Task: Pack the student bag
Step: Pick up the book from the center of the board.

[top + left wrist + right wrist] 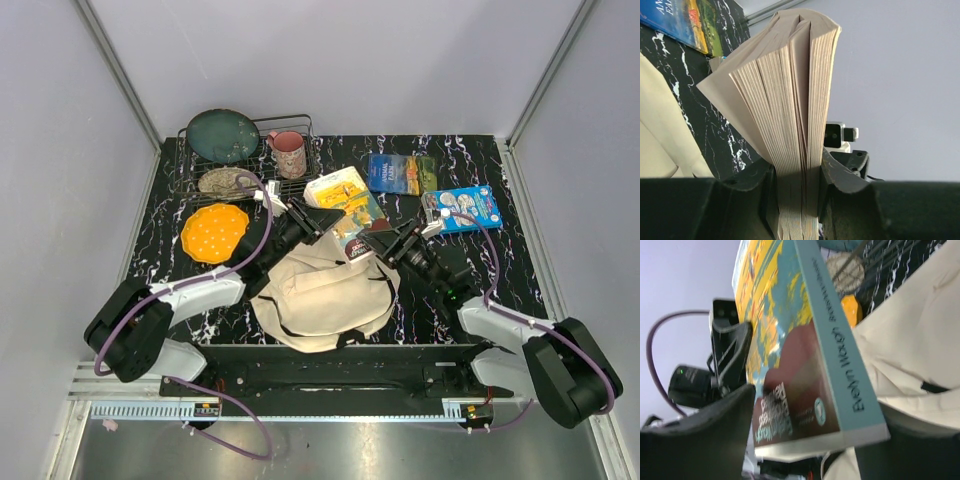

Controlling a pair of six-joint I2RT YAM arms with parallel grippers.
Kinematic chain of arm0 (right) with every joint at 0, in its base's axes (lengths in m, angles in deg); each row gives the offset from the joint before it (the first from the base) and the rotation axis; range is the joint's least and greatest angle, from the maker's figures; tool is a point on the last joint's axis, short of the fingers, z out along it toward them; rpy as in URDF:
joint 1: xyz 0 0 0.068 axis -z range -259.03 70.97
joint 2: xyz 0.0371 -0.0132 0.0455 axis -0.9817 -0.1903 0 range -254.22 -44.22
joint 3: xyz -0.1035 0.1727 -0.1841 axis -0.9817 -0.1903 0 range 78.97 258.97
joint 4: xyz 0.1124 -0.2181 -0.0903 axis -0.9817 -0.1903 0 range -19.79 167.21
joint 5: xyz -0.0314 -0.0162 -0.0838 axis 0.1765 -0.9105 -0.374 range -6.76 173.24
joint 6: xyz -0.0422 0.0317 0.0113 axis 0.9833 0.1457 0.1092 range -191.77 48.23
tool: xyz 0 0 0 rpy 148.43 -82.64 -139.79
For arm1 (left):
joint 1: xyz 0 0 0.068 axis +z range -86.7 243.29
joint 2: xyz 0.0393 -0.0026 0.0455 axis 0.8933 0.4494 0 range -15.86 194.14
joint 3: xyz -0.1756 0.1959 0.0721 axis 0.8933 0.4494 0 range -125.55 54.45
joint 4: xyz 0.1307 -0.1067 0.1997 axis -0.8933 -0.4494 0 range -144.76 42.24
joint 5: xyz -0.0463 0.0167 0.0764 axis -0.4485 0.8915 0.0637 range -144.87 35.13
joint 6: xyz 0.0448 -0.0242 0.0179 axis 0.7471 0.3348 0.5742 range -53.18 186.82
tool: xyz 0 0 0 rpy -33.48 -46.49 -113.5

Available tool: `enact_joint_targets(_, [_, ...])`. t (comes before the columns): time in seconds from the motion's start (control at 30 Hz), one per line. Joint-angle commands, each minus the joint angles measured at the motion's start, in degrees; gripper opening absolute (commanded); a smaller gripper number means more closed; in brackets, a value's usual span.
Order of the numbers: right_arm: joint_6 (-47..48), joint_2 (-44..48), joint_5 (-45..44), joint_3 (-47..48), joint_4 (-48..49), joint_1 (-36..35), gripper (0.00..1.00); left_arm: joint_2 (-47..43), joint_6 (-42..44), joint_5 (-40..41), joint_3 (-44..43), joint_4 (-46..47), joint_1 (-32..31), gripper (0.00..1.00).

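The student bag (325, 290), cream canvas, lies crumpled at the table's near middle; it also shows in the right wrist view (920, 340) and the left wrist view (655, 135). A paperback book (345, 200) with a yellow and teal cover hangs over the bag's far edge. My left gripper (308, 218) is shut on it, the page block (790, 90) pinched between the jaws (797, 170). My right gripper (388, 240) stands open around the book's lower corner (805, 370), one finger (715, 430) by the cover and the other (910, 445) beyond the spine.
A wire rack (305, 125) at the back left holds a dark green plate (222, 135) and a pink mug (289, 153). A speckled dish (228, 181) and an orange plate (214, 232) lie left. A blue book (400, 173) and a blue-white box (462, 208) lie right.
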Motion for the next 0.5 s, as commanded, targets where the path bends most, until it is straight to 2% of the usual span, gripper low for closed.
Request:
enact_joint_targets(0.0, [-1.7,-1.6,-2.31,0.3,11.21,-2.11,0.69,-2.69,-2.02,1.29,-0.56,12.05,-0.16,0.0])
enact_joint_targets(0.03, [-1.79,-1.78,-2.32,0.3,11.4,-2.2,0.52,-2.69,-2.02,1.46,-0.38,12.14,-0.16,0.0])
enact_joint_targets(0.13, [-1.79,-1.08,-2.67,0.04,11.58,-2.29,0.33,-3.12,-1.41,1.73,0.41,12.32,-0.16,0.0])
enact_joint_targets(0.17, [-1.7,-0.21,-2.75,0.04,11.05,-2.37,0.18,-3.39,-1.15,1.9,0.5,11.88,-0.16,0.07])
enact_joint_targets(0.2, [-1.61,0.5,-3.1,0.21,9.13,-2.29,0.11,-3.91,0.07,1.47,0.58,11.09,-0.16,0.21])
enact_joint_targets(0.23, [-0.92,1.29,-3.63,0.21,8.07,-2.29,0.01,-4.35,0.78,1.38,0.67,10.39,-0.07,0.41])
enact_joint_targets(0.3, [-0.04,4.45,-4.68,0.56,3.0,-2.29,0.0,-6.1,4.63,1.03,0.85,8.02,-0.07,0.7])
enact_joint_targets(0.33, [0.49,6.02,-6.43,0.74,0.35,-2.37,0.0,-7.07,6.31,1.02,0.85,6.35,-0.07,0.88])
enact_joint_targets(0.37, [2.32,9.61,-7.49,0.92,-2.89,-2.29,0.0,-8.13,8.24,0.94,0.5,4.07,-0.07,0.99])
enact_joint_targets(0.4, [3.39,11.64,-8.63,1.7,-10.41,-2.29,0.0,-10.57,13.22,0.59,0.06,-1.26,-0.07,0.99])
enact_joint_targets(0.47, [6.45,18.74,-13.55,2.58,-18.53,-2.29,0.0,-12.7,18.87,-0.2,-1.17,-6.3,-0.07,0.99])
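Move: The left hand still grips the book in the air by its page edge; its middle is about 5 cm right of that hand and 1 cm ahead. The right hand straddles the near lower spine corner, with the book's middle some 4 cm ahead, 4 cm left and 3 cm above. From the right hand, the bag is about 8 cm back, 13 cm left and 20 cm below; the Animal Farm book is 21 cm ahead, 4 cm right. The right fingers, already partly closed, shut on the spine end of the book and pinch it as that hand rises about 2 cm, then eases slightly back. The left hand keeps its grip almost in place until the pinch is made, then opens wide, lets go of the page edge and starts withdrawing up, back and leftward, about 2 cm, with a slight upward tilt. ##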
